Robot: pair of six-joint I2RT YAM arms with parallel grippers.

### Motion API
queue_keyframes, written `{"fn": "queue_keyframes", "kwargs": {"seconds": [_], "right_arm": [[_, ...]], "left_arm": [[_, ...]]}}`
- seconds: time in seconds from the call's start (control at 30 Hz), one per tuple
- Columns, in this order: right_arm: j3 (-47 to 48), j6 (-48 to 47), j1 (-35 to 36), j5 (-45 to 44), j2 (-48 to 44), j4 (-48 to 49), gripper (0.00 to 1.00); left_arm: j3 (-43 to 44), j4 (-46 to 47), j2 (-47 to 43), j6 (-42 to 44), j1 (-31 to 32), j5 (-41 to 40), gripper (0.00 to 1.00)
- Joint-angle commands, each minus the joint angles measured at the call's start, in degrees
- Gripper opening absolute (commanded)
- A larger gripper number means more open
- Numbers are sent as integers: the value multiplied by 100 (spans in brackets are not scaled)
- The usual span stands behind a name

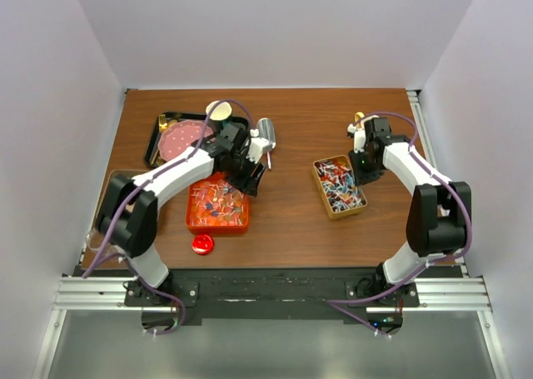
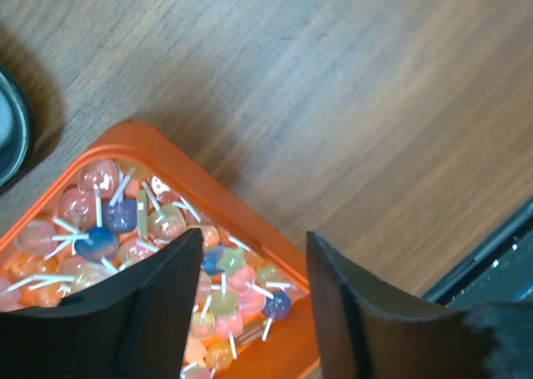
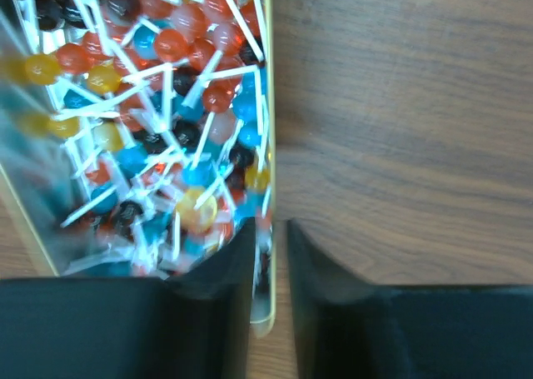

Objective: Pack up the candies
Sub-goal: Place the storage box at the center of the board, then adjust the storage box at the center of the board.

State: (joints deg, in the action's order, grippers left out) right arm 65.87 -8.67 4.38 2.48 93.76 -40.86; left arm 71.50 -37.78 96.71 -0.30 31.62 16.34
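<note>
The candies are small lollipops on white sticks. Pale pink, orange and yellow ones fill an orange tray. Red, blue, yellow and dark ones fill a gold tin. My left gripper is open and empty above the tray's far right corner. The left wrist view shows its jaws wide apart over the tray and its candies. My right gripper straddles the tin's right wall. Its jaws are nearly together, one finger inside among the candies.
A small red disc lies in front of the orange tray. A black tray holding a pink plate sits at the back left, with a white round piece beside it. A silver scoop lies behind my left gripper.
</note>
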Motion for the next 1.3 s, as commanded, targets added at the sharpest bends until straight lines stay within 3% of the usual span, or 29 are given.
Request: {"fn": "queue_keyframes", "kwargs": {"seconds": [0.0, 0.03, 0.13, 0.3, 0.4, 0.7, 0.93, 1.27], "right_arm": [[181, 102, -8, -125, -331, 158, 37], [181, 102, -8, -142, -480, 131, 43], [172, 102, -16, -134, -778, 8, 46], [128, 84, -16, -90, -1201, -106, 47], [146, 32, -16, -90, -1333, -80, 48], [198, -179, -16, -81, -1193, 25, 48], [242, -241, -16, -37, -1088, 78, 48], [225, -294, -51, -239, -1087, 140, 48]], "left_arm": [[338, 16, 278, -313, -6, -139, 52], [320, 25, 313, -357, 11, -183, 50], [233, 34, 410, -384, 46, -210, 38], [232, -19, 507, -217, 204, -96, 7], [224, -98, 437, -85, 432, -8, 0], [-137, -423, 112, 556, 1127, 353, 0], [425, -687, 612, 1873, 1549, 256, 0], [1313, -634, 1324, 3035, 1725, 326, 0]]}}
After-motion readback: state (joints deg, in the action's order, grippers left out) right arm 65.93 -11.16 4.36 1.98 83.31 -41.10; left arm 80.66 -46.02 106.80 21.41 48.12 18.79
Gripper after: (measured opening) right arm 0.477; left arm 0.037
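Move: The orange storage box stands close by the left hand, its middle about 10 cm to the left, 1 cm nearer the base and 4 cm lower. From that hand, the red lid is some 12 cm back and 14 cm left, the slotted scoop 19 cm ahead and 5 cm right, and the candy tin 28 cm right and 5 cm farther out. From the right hand, the tin's middle is about 6 cm left and 2 cm ahead, and the storage box roughly 45 cm left and 4 cm back. Down a couple of centimetres goes the left hand, shutting its fingers on the storage box's rim; keeping that pinch at one level, it drags the box back and right, then purely rightward with a touch forward, about 10 cm overall, turning some 40 degrees clockwise. The right hand opens wider and lifts clear of the candy tin's right edge, tipping its fingers slightly forward. ##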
